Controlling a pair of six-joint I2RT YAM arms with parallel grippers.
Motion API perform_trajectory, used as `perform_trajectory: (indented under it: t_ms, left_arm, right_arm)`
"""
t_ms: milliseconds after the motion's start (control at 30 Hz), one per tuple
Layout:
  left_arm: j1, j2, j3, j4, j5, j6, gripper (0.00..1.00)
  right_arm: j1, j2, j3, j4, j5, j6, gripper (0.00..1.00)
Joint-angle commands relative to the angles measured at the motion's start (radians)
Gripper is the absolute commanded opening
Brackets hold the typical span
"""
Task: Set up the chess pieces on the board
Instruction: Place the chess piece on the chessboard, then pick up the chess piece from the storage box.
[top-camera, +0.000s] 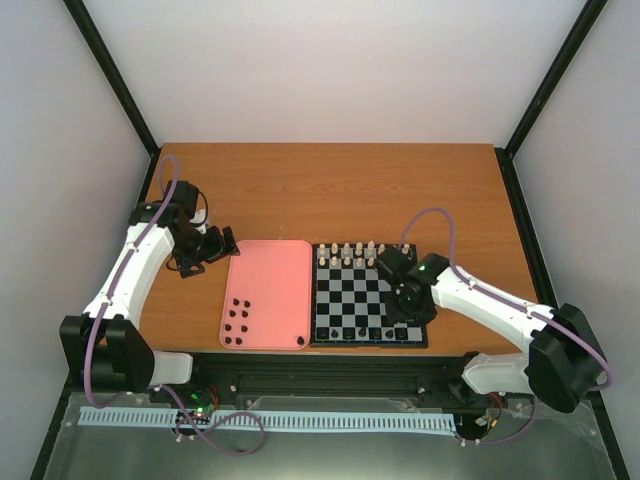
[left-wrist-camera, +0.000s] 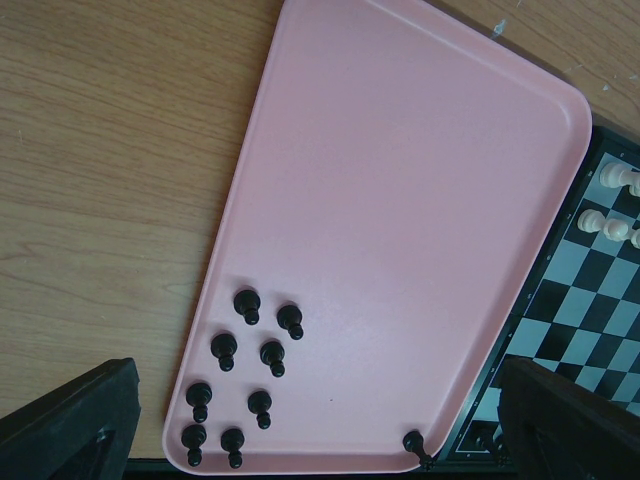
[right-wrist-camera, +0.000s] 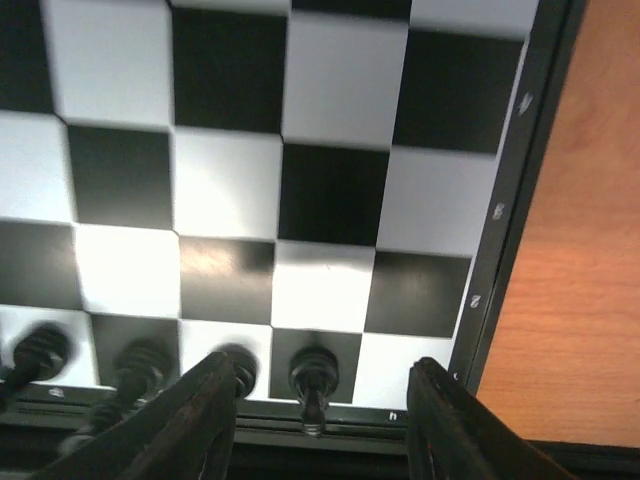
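Note:
The board (top-camera: 352, 292) lies right of centre, and a few black chess pieces (top-camera: 367, 329) stand along its near row. My right gripper (top-camera: 404, 303) hovers low over the near right corner. In the right wrist view it (right-wrist-camera: 322, 405) is open, with a black piece (right-wrist-camera: 314, 377) standing free on a dark square between the fingers (right-wrist-camera: 446, 425). Another piece (right-wrist-camera: 237, 366) stands just left of it, by the left finger. Several black pieces (left-wrist-camera: 238, 372) stand in the pink tray's near left corner, and one more (left-wrist-camera: 415, 445) is at its near right corner. My left gripper (top-camera: 214, 246) is open above the tray's far left edge.
The pink tray (top-camera: 275, 280) lies directly left of the board, touching it. Cream-white pieces (top-camera: 350, 254) fill the board's far rows. Black frame posts rise at the table's back corners. Bare wooden table (top-camera: 330, 190) stretches behind the tray and the board.

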Motion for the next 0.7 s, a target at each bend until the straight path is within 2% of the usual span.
perform_trajectory:
  t_ms: [0,200,467,667]
  left_arm:
    - [0.004,-0.009,0.004,0.003,0.004,0.026,1.0]
    - [0.004,-0.012,0.007,0.001,0.006,0.027,1.0]
    - [0.005,-0.015,0.005,-0.001,-0.006,0.027,1.0]
    - [0.004,-0.019,0.003,0.0,-0.007,0.024,1.0]
  right_arm:
    - [-0.008,-0.006,0.12,-0.036,0.107,0.006,0.49]
    - [0.024,0.126,0.288,0.05,0.065,-0.056,0.45]
    - [0.33,0.438,0.579,0.105,-0.012,-0.064,0.47]
    - [0.434,0.56,0.639,0.156,-0.108,-0.061,0.45]
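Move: The last black piece by itself in the pink tray's near right corner lies about 23 cm left of the right hand, 2 cm back and 3 cm below. The black piece just set on the board, already free of the fingers, is 1 cm back and straight below by 3 cm; the row's corner piece stands some 5 cm right of the tray piece and 1 cm farther out. From the left hand the tray piece is about 17 cm back, 17 cm right and 13 cm below. From the black piece already left standing on the board's near row, the right hand, empty, lifts off and forward, then swings fast to the left over the near part of the board towards the lone tray piece, some 23 cm in all. It rises about 6 cm, then starts to sink and draw back, turning roughly 25 degrees counter-clockwise with its fingertips tilting left, fingers staying half open. ##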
